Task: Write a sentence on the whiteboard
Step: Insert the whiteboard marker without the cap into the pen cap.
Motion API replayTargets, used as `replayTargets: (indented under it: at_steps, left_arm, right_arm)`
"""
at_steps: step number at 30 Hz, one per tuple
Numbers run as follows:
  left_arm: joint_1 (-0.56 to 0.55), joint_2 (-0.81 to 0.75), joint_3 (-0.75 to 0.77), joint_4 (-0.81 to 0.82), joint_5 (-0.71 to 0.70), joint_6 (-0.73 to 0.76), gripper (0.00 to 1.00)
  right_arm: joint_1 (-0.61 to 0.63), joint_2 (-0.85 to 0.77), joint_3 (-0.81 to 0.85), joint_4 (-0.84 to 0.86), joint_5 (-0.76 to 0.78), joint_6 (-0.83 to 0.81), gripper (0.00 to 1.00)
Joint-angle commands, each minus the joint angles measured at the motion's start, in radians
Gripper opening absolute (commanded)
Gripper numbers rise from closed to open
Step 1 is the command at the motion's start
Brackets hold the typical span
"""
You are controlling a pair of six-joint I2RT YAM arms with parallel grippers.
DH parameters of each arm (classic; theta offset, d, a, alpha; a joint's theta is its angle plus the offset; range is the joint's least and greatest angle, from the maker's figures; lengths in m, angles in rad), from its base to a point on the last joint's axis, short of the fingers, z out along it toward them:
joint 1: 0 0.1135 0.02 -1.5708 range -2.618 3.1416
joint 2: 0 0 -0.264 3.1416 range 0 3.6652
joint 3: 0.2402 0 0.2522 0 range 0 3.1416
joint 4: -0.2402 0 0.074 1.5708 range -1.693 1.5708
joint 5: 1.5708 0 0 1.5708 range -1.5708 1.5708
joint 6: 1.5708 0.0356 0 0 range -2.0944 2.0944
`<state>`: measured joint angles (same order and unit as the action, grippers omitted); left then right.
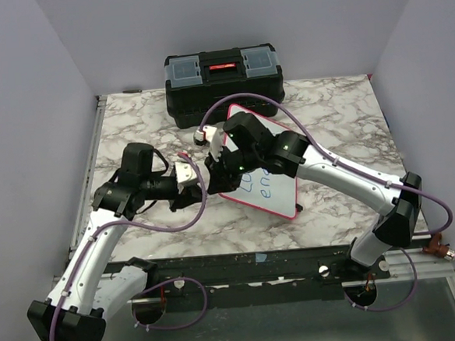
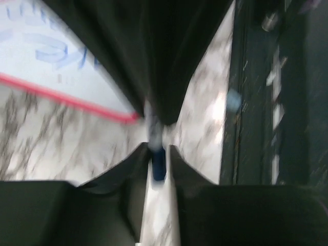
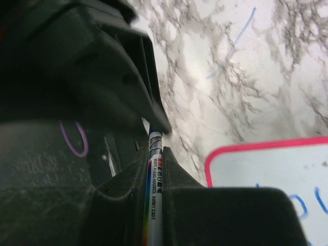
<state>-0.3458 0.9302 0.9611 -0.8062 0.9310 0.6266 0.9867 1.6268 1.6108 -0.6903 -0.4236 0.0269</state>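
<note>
The whiteboard (image 1: 283, 200), white with a pink-red frame, lies tilted on the marble table. The sentence (image 1: 258, 185) shows on it as blue letters, partly covered by the right arm. My right gripper (image 3: 155, 154) is shut on a whiteboard marker (image 3: 155, 187), just off the whiteboard's (image 3: 266, 189) left corner. The marker's far end runs up under the left gripper. My left gripper (image 2: 159, 151) meets it there, over the board's near-left edge (image 2: 61, 97). Its jaws stand barely apart around the marker's blue cap (image 2: 158, 165), with a thin gap on each side. The two grippers (image 1: 200, 189) (image 1: 221, 171) almost touch.
A black toolbox (image 1: 223, 81) stands behind the board at the table's back edge. A stray blue marker line (image 3: 233, 43) crosses the marble. Purple cables loop around both arms. The table's dark front rail (image 2: 241, 102) lies well away from the left gripper.
</note>
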Motion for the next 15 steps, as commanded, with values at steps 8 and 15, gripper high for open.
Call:
replayTargets:
  at_steps: [8, 15]
  left_arm:
    - [-0.033, -0.134, 0.081, 0.238, 0.165, 0.071, 0.54]
    - [-0.024, -0.214, 0.06, 0.227, 0.044, 0.011, 0.69]
  right_arm:
    - [0.045, 0.071, -0.051, 0.146, 0.113, 0.036, 0.01]
    - [0.034, 0.034, -0.063, 0.157, 0.194, 0.042, 0.01]
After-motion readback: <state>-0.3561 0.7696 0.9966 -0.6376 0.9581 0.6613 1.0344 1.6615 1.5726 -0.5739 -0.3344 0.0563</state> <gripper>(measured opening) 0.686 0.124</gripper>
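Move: The pen cap, on the marker's tip, sits right between the left fingers, level with that hand point. From the right hand, which holds the marker, the cap lies straight to its left by about 5 cm and some 3 cm lower. Counted from the left hand, the whiteboard's middle is roughly 13 cm ahead, 15 cm to the right and 20 cm below; the toolbox is some 35 cm ahead, 7 cm right and 12 cm below. Left fingers open off the pen cap, rising about 7 cm; right keeps the marker, easing left and down. ##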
